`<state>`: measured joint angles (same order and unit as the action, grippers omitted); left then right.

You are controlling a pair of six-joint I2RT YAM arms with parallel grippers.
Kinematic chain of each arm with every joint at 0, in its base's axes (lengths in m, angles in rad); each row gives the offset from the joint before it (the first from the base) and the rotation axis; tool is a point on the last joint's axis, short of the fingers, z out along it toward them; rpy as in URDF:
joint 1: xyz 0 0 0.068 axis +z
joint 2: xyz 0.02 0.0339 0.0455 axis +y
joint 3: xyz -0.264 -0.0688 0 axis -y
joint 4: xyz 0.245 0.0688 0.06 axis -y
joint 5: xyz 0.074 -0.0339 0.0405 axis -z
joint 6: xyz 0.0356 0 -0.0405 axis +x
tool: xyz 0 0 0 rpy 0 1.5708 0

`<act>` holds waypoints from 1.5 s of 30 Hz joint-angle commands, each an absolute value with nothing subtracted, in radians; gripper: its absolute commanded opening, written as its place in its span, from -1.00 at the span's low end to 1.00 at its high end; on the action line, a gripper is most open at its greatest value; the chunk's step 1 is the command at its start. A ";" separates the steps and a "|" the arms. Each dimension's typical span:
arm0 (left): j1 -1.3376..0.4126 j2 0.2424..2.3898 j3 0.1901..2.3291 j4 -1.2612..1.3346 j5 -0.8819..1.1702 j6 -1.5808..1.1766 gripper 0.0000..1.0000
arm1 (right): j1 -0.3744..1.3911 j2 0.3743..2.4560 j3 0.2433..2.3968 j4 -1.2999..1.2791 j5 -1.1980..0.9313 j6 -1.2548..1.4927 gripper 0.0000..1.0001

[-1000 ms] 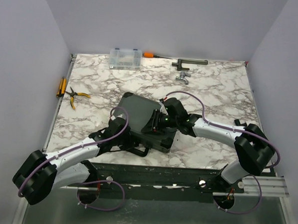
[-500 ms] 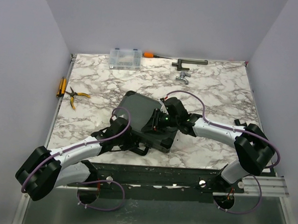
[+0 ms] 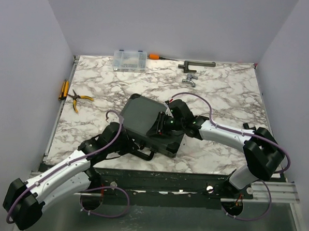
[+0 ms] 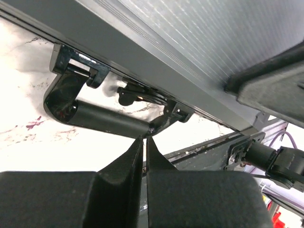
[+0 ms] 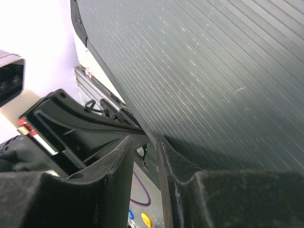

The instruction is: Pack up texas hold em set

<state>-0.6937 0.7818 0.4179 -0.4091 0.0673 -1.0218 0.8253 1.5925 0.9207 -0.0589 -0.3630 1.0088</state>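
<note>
The black hard case [image 3: 144, 117] of the texas hold em set lies closed on the marble table, turned at an angle. Its ribbed lid [image 5: 213, 71] fills the right wrist view. My right gripper [image 3: 162, 128] rests on top of the lid near its front right edge; its jaws [image 5: 145, 138] stand partly open with a small gap between them, and the lid's edge runs up to the tips. My left gripper [image 3: 123, 141] is shut and empty at the case's front side, its tips [image 4: 144, 138] just above the black carry handle [image 4: 104, 118]. Chips, cards and tokens are out of view.
A clear plastic organiser box [image 3: 130, 60] and an orange-handled tool [image 3: 155, 56] lie at the back edge, with metal clamp parts [image 3: 190, 78] to their right. Yellow-handled pliers [image 3: 78, 98] lie at the left. The table's front rail [image 3: 192, 177] runs close to the case.
My left arm has drawn back and swung left, so its gripper has slid a little left along the case's front. The right arm and the case stay put.
</note>
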 commanded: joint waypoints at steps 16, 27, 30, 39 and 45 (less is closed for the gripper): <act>-0.687 0.546 0.726 -0.804 -0.037 -0.847 -0.22 | 0.838 1.601 1.363 -0.769 -0.044 0.740 0.33; -0.687 0.487 0.898 -0.904 -0.105 -0.677 0.42 | 0.838 1.496 1.569 -0.859 0.048 0.666 1.00; -0.686 0.464 0.930 -0.923 -0.124 -0.625 0.63 | 0.838 1.441 1.576 -0.842 0.081 0.657 1.00; -0.687 0.353 0.943 -0.947 -0.266 -0.544 0.97 | 0.837 1.204 1.470 -0.743 0.262 0.686 1.00; -0.686 0.301 0.877 -0.955 -0.345 -0.560 0.97 | 0.837 1.091 1.432 -0.800 0.412 0.733 1.00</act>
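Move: The closed case lies between the hands. Its middle is about 12 cm ahead of the left hand, 8 cm to its right and 4 cm lower; the handle is about 3 cm back and 3 cm right of that hand, 5 cm below. From the right hand, whose fingertips are on the lid near the front edge, the case's middle is some 6 cm straight ahead and 4 cm down; the metal faucet is about 29 cm ahead, 17 cm right and 9 cm below. The right hand's fingertips come off the lid: it climbs some 25 cm and carries away to the right, with a small early push forward, its fingers spreading from part open to fully open and swinging round to point more forward. The left hand, nearly shut, also leaves the front by the handle, rising about 19 cm, then drifting left as it opens wide and its fingers tilt up. ##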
